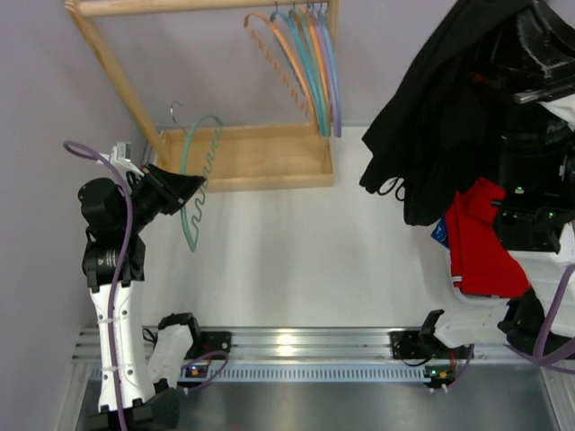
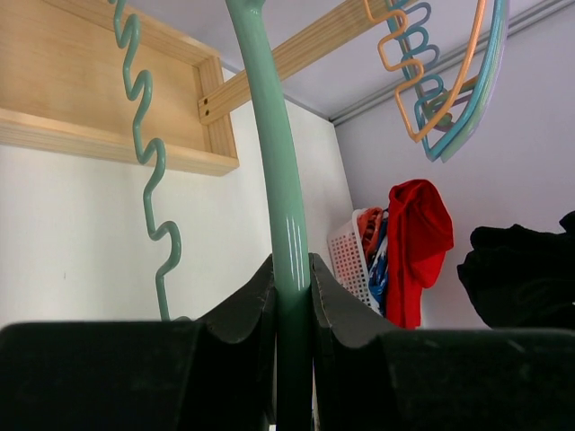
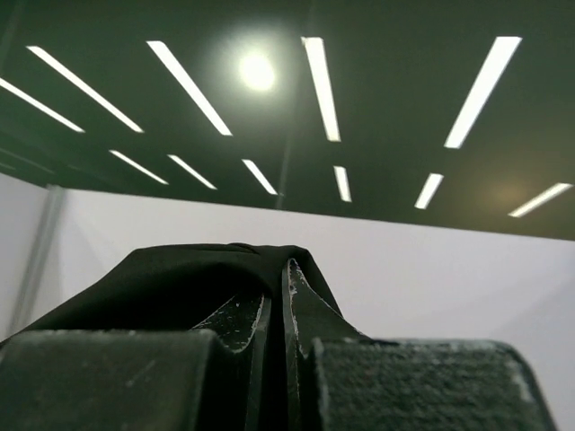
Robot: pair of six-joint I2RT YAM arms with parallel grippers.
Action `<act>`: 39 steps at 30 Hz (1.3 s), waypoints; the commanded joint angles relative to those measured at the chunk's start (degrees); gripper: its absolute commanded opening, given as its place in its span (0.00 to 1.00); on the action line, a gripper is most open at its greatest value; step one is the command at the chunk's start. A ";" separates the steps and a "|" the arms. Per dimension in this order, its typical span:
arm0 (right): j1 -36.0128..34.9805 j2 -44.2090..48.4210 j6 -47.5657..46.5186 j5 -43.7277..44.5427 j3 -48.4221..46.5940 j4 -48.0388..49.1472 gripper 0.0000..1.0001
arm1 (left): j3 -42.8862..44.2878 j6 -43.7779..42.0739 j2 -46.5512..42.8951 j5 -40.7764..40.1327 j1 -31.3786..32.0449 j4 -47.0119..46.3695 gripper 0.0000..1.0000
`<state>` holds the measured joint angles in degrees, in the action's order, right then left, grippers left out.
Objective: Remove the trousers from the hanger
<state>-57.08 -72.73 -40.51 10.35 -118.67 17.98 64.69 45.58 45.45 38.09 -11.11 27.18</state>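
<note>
My left gripper is shut on the mint-green hanger at the left, in front of the wooden rack. In the left wrist view the jaws of the left gripper squeeze the hanger's smooth arm, and its wavy arm runs off to the left with nothing draped on it. The black trousers hang apart from the hanger at the upper right, below my raised right gripper. In the right wrist view the right gripper is shut on a fold of the trousers, pointing up at the ceiling.
A wooden rack stands at the back, with orange and blue hangers on its top rail. A bright red garment lies at the right in a white basket. The arm bases sit on the rail at the near edge.
</note>
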 commanded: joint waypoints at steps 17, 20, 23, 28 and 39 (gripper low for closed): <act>30.18 23.06 -11.69 20.40 22.60 -3.21 0.00 | 2.99 -5.68 0.25 0.32 -0.13 -3.45 0.00; 33.34 24.48 -14.15 24.35 25.77 -4.70 0.00 | 2.82 -5.77 -0.19 0.24 -0.13 -3.36 0.00; 36.33 25.97 -16.96 25.51 28.93 -4.88 0.00 | 2.38 -5.77 -0.71 -0.03 -0.13 -3.36 0.00; 40.02 27.37 -21.36 27.01 34.63 -5.23 0.00 | 2.20 -6.38 -1.07 0.15 -0.05 -3.36 0.00; 52.76 25.80 -16.63 20.16 45.37 -7.25 0.00 | 2.29 -7.88 -2.91 -0.38 -0.05 -3.36 0.00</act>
<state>-8.80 -46.72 -60.69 34.83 -72.86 9.63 64.73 39.31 44.23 37.69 -11.11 27.66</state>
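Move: Below and to the right of the right hand, which has the black trousers gripped and hanging, the laundry basket stands about 27 cm right, 9 cm ahead and some 70 cm down. The red clothes heaped on the basket lie about 12 cm ahead and 23 cm right, the blue cloth at its inner edge 9 cm ahead and 12 cm right, all similarly low. From the left hand, still on the green hanger, the basket is level ahead, roughly 66 cm right and 30 cm lower. Swinging right by about 24 cm, fast at first, the right arm carries the black trousers towards the basket, then sinks more and more, some 22 cm in all, easing forward at the end. The wrist turns well clockwise and the fingers tip from nearly upright to slant forward and right, staying shut on the cloth. ##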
